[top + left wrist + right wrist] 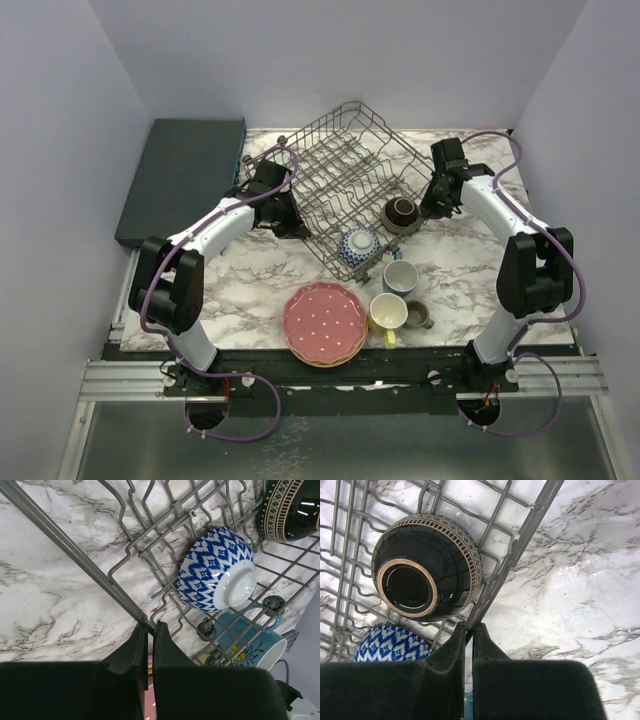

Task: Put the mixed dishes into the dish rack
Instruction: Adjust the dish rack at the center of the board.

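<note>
The grey wire dish rack [345, 150] stands askew at mid-table. My left gripper [290, 216] is shut on its left rim wire [75, 550], and my right gripper [433, 198] is shut on its right rim [530, 525]. In the wrist views the left gripper [150, 626] and right gripper [469, 627] each pinch the wire at the tips. A blue patterned bowl [358, 245] [215, 570] [390, 644] and a dark brown bowl [401, 213] [292, 507] [425, 575] lie in the rack's near end.
A pink dotted plate [324, 320] tops a stack of plates near the front edge. Beside it are a yellow mug [388, 313], a blue mug [400, 277] [252, 640] and an olive-grey mug [417, 316]. A dark teal slab [185, 175] lies at the back left.
</note>
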Robot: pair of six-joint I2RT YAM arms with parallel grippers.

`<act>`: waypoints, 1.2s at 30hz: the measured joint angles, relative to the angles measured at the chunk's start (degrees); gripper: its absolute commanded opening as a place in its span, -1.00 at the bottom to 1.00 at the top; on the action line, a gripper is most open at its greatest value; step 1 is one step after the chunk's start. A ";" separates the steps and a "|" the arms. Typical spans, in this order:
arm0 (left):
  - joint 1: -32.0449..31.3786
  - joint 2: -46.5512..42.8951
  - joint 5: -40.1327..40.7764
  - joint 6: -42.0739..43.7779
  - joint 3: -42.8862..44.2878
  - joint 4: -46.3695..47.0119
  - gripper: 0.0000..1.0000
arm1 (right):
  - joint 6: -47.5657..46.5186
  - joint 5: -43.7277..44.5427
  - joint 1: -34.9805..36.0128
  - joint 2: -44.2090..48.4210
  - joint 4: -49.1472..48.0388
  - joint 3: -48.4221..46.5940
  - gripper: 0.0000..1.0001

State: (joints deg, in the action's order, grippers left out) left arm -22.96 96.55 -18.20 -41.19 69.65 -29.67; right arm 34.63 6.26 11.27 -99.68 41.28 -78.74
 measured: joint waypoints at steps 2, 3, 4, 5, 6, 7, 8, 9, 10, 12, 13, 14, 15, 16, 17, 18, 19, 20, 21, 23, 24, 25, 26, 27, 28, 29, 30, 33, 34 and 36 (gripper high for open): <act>-0.68 0.07 -0.15 -0.22 0.00 0.26 -1.00 | -0.79 1.05 -0.09 -0.66 0.85 -1.01 -0.99; -0.98 0.07 -0.13 -0.31 0.00 0.39 -1.00 | -1.14 1.46 -0.09 -0.92 1.11 -1.40 -0.99; -1.29 0.07 -0.13 -0.42 0.00 0.48 -1.00 | -1.55 1.97 -0.11 -1.25 1.53 -1.88 -0.99; -1.62 0.07 -0.13 -0.48 0.00 0.63 -1.00 | -1.92 2.40 -0.09 -1.53 1.84 -2.29 -0.99; -1.95 0.07 -0.09 -0.59 -0.04 0.83 -1.00 | -2.43 2.82 -0.11 -1.84 2.08 -2.71 -0.99; -2.23 0.07 -0.09 -0.63 -0.04 0.96 -1.00 | -2.97 3.34 -0.13 -2.05 2.19 -2.99 -0.99; -2.71 0.04 -0.07 -0.83 -0.17 1.25 -1.00 | -3.52 3.76 -0.20 -2.29 2.23 -3.30 -0.99; -3.08 -0.02 -0.02 -1.05 -0.42 1.62 -1.00 | -4.20 4.13 -0.26 -2.54 2.29 -3.65 -0.99; -3.45 -0.15 0.00 -1.27 -0.66 1.99 -1.00 | -4.74 4.42 -0.39 -2.73 2.29 -3.89 -0.99; -4.26 -0.52 0.13 -1.68 -1.25 2.82 -1.00 | -5.95 4.87 -0.59 -3.08 2.14 -4.35 -0.99; -4.81 -0.72 0.37 -1.97 -1.60 3.26 -1.00 | -6.69 5.03 -0.68 -3.19 1.86 -4.44 -0.99; -5.18 -0.94 0.55 -2.23 -1.90 3.65 -1.00 | -7.43 5.11 -0.79 -3.28 1.33 -4.46 -0.99; -5.64 -1.18 0.87 -2.56 -2.25 4.00 -1.00 | -8.26 5.20 -0.87 -3.28 0.87 -4.46 -0.99; -6.01 -1.42 1.09 -2.78 -2.54 4.37 -1.00 | -8.85 5.33 -0.92 -3.30 0.37 -4.44 -0.99; -6.54 -1.62 1.36 -3.06 -2.86 4.76 -1.00 | -9.68 5.49 -0.96 -3.30 -0.22 -4.33 -0.99; -6.93 -1.77 1.57 -3.43 -3.08 5.07 -1.00 | -10.51 5.70 -1.01 -3.30 -1.03 -4.04 -0.99; -7.48 -1.90 1.86 -3.82 -3.26 5.35 -1.00 | -11.26 6.01 -1.01 -3.28 -1.92 -3.72 -0.99; -7.85 -1.99 2.14 -4.02 -3.39 5.60 -1.00 | -11.93 6.36 -1.03 -3.19 -2.95 -3.39 -0.99; -8.35 -2.08 2.58 -4.46 -3.52 5.95 -1.00 | -12.63 6.56 -1.05 -3.13 -3.96 -3.04 -0.99; -9.51 -2.14 2.93 -4.94 -3.56 6.23 -1.00 | -14.10 7.06 -1.16 -2.93 -6.36 -2.23 -0.99; -10.23 -2.14 3.19 -5.18 -3.56 6.45 -1.00 | -14.86 7.23 -1.25 -2.93 -7.52 -1.99 -0.99; -10.73 -2.14 3.26 -5.27 -3.56 6.64 -1.00 | -15.54 7.43 -1.33 -2.93 -8.76 -1.81 -0.99; -11.65 -2.14 3.26 -5.20 -3.56 6.91 -1.00 | -16.50 7.45 -1.40 -3.10 -10.67 -1.75 -0.99; -12.11 -2.14 3.17 -4.96 -3.54 7.02 -1.00 | -16.72 7.43 -1.57 -3.19 -11.34 -1.75 -0.99; -12.92 -2.16 2.64 -4.13 -3.41 7.19 -1.00 | -17.16 7.37 -1.62 -3.50 -13.22 -1.79 -0.99; -14.32 -1.97 2.36 -3.63 -3.39 7.56 -1.00 | -17.53 7.15 -1.60 -3.89 -14.45 -1.99 -0.99; -15.06 -1.70 2.05 -3.28 -3.39 7.67 -1.00 | -17.99 6.86 -1.53 -4.50 -15.37 -2.51 -0.99; -18.40 -0.09 0.92 -2.23 -3.30 7.54 -1.00 | -19.19 5.51 -1.46 -6.60 -17.11 -4.17 -0.99; -18.95 0.37 0.70 -2.05 -3.17 7.37 -1.00 | -19.52 5.07 -1.44 -7.26 -17.53 -4.76 -0.99; -19.50 1.29 0.52 -1.81 -2.62 7.28 -1.00 | -20.04 4.50 -1.44 -8.35 -17.81 -6.25 -0.99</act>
State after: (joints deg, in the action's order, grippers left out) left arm -42.46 97.84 -17.67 -43.00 67.02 -22.39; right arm 14.59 10.76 9.82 -108.03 23.46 -84.99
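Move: My left fingers already pinch the rack's near-left rail, my right fingers its near-right rim. The dish rack's middle lies about 12 cm ahead and 9 cm right of my left hand, and some 7 cm ahead and 18 cm left of my right. The blue bowl sits about 13 cm right of my left hand, 1 cm back. From my right hand, the black bowl is 6 cm left and 2 ahead, the teal mug about 15 back and 6 left. I swing the rack round counter-clockwise with both shut grippers: my left hand drags the rail about 11 cm right and 8 cm back towards the cups, turning clockwise and ending off the rail, just on its near side. My right hand keeps the rim, drifts right a little, then pushes some 10 cm forward, its fingertips tilting forward. ##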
